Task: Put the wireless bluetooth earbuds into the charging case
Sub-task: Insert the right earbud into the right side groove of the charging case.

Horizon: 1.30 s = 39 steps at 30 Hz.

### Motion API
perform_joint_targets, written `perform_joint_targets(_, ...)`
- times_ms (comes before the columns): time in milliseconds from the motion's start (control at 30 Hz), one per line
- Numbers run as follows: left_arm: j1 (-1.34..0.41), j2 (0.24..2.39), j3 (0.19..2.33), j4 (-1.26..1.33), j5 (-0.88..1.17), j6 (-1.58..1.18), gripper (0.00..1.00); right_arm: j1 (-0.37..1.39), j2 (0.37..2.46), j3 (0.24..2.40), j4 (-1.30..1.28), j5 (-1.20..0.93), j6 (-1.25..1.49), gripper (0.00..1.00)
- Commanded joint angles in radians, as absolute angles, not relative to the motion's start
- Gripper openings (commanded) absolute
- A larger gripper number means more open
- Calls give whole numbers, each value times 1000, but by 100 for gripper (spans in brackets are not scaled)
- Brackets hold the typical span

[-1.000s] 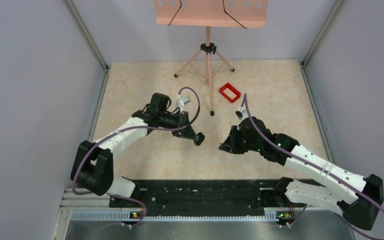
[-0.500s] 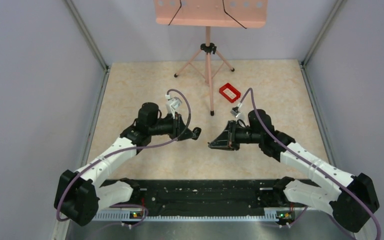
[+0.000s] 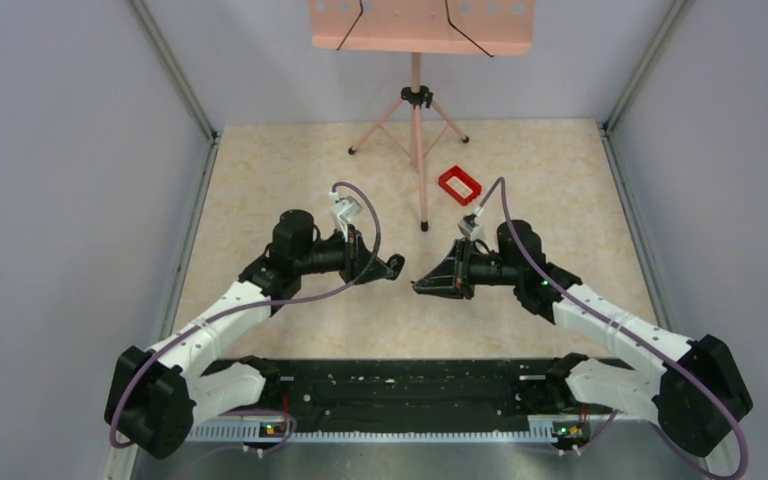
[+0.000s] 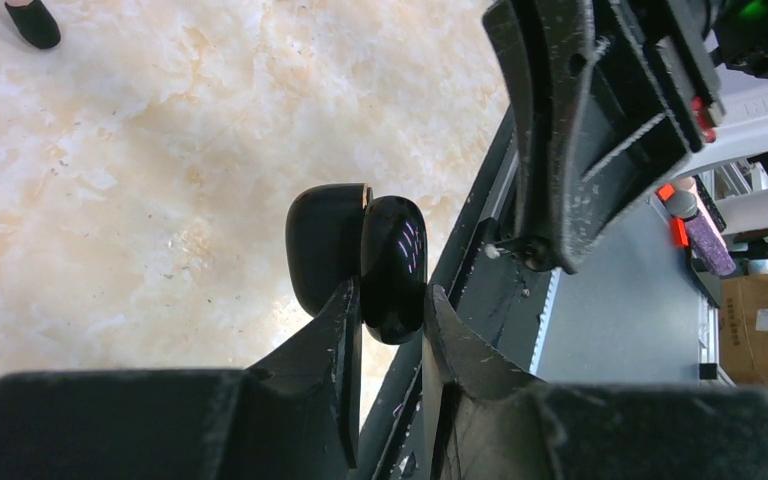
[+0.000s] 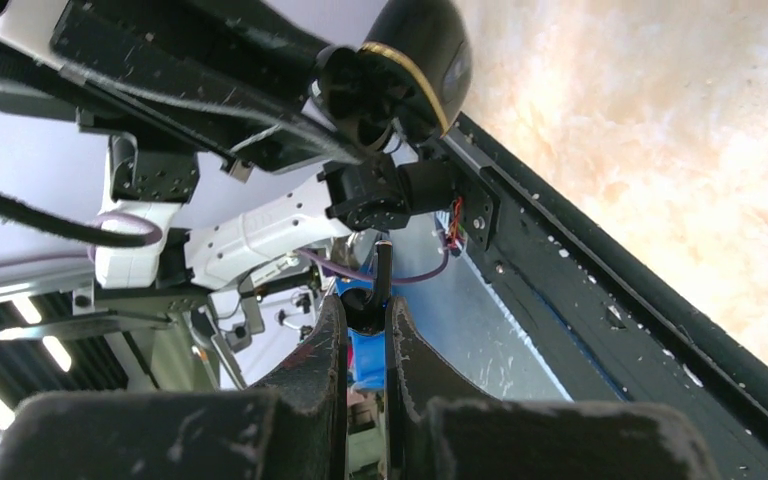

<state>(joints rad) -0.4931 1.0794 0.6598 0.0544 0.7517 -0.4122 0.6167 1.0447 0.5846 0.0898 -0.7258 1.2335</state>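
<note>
My left gripper (image 3: 393, 265) is shut on the charging case (image 4: 392, 262), a glossy black oval held above the table. Its lid (image 4: 324, 242) hangs open to one side. In the right wrist view the case (image 5: 415, 55) sits at the top with a gold rim line. My right gripper (image 5: 368, 312) is shut on one small black earbud (image 5: 370, 300), whose thin stem sticks out past the fingertips. In the top view the right gripper (image 3: 419, 285) points at the left one, tips a short gap apart.
A red rectangular tray (image 3: 459, 185) lies on the beige tabletop behind the grippers. A pink tripod stand (image 3: 417, 110) rises at the back centre, with one foot (image 4: 32, 22) in the left wrist view. The black base rail (image 3: 400, 390) runs along the near edge.
Both arms have swung round so the grippers face each other. The left one stayed almost in place with the case. The right one came forward to the left with the earbud.
</note>
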Motion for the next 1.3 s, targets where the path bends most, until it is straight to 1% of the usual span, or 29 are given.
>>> perform_joint_targets(0, -498, 1063, 669, 122, 797, -399, 0, 604, 1077, 647, 133, -668, 1227, 0)
perform_joint_targets(300, -500, 1045, 674, 94, 781, -388, 0, 604, 1151, 641, 287, -632, 1277, 0)
perform_joint_targets(500, -500, 1048, 680, 84, 780, -385, 0, 604, 1192, 648, 326, -640, 1287, 0)
perform_joint_targets(833, -503, 1053, 694, 66, 792, -386, 0, 606, 1221, 671, 338, -624, 1274, 0)
perform_joint_targets(1267, -506, 1047, 713, 43, 804, -389, 0, 604, 1246, 697, 288, -618, 1233, 0)
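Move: The black charging case, held open in the left fingers, lies about 4 cm ahead of the right hand and 5 cm to its left, roughly level in height; it sits just past the left fingertips, about 2 cm to their right. The right earbud, held in the right fingers, is some 5 cm right of the left hand and 3 cm back. The pink stand's black foot stands on the table about 15 cm ahead of the right hand and 3 cm right, some 18 cm lower. Forward by about 5 cm and some 2 cm to its left, the right hand carries the pinched earbud to the mouth of the open case, fastest at first and then creeping, with a dip of about 1 cm that is regained by the end. The wrist turns slightly clockwise, about 5 degrees, and both grippers keep their hold while the left hand steadies the case nearly in place. ##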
